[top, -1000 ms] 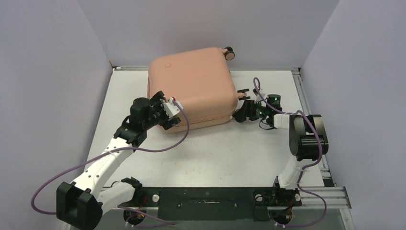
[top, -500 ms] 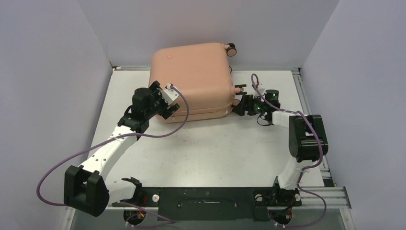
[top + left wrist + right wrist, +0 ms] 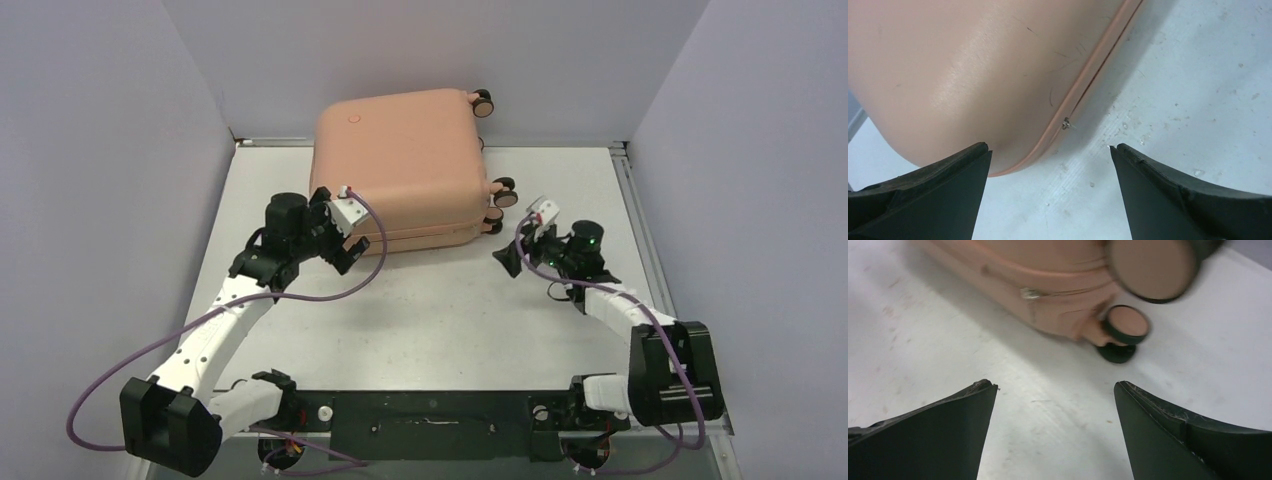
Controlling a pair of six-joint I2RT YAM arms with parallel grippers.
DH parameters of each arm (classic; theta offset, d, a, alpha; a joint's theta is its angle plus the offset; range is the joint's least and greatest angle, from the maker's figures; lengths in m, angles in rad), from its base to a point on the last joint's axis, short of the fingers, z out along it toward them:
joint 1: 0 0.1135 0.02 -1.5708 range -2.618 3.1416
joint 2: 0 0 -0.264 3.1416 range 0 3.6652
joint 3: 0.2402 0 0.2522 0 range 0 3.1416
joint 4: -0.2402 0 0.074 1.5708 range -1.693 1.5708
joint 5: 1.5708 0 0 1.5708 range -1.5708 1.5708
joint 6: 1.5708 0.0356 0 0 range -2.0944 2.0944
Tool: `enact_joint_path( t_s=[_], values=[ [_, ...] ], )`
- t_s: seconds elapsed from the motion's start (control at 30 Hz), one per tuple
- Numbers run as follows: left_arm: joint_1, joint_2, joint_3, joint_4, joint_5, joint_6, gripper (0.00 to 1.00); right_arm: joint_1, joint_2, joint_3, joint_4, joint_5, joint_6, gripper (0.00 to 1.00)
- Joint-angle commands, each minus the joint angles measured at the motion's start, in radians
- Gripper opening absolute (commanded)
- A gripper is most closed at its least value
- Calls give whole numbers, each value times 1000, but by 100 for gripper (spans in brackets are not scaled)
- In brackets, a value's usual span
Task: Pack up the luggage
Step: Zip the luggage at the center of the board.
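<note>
The luggage [image 3: 400, 165] is a salmon-pink hard-shell suitcase, lying closed and flat at the far middle of the table, its caster wheels [image 3: 503, 193] on the right side. My left gripper [image 3: 338, 228] is open at its near-left corner; in the left wrist view the rounded shell [image 3: 973, 65] and a small zipper pull [image 3: 1066, 122] lie just beyond the open left gripper [image 3: 1048, 150]. My right gripper [image 3: 518, 245] is open, a short way off the near-right corner. The right wrist view shows that corner [image 3: 1048, 270] and a wheel [image 3: 1125, 327] ahead of the empty right gripper [image 3: 1055, 387].
The white table [image 3: 430, 320] is walled in by pale panels on the left, back and right. A metal rail [image 3: 640, 230] runs along the right edge. A black base plate [image 3: 430, 420] with the arm mounts sits at the near edge.
My right arm has pulled back from the suitcase's right side toward the near right. The left gripper has eased slightly off the near-left corner. Both grippers have opened a little wider.
</note>
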Motion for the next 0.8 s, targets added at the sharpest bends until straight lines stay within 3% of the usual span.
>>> enact_joint_path(
  t_s=[0.0,0.3,0.53,0.77],
  values=[
    [8,-25,39,-77,52,-38,96,138,-34,-91,160,-6,-162,92],
    [14,4,157,-144,1,-26,96,318,105,-120,453,315,-53,87],
    [20,50,238,-160,-31,-1,96,337,248,-44,541,419,52,79],
    [20,99,286,-156,-43,14,96,372,332,31,559,412,93,66]
  ],
)
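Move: The zipper pull at the luggage's near right corner lies about 11 cm left of the right hand, 6 cm ahead and 7 cm lower. From that hand, the lower wheel is about 8 cm ahead, 4 cm left and 8 cm lower; the upper wheel is some 10 cm ahead, 2 cm left and about level in height. From the left hand, that pull is roughly 22 cm right, 2 cm back and 14 cm below. Right hand goes 8 cm left, first back, then forward, sinking towards zipper pull, fingers narrowing; left rises 4. ##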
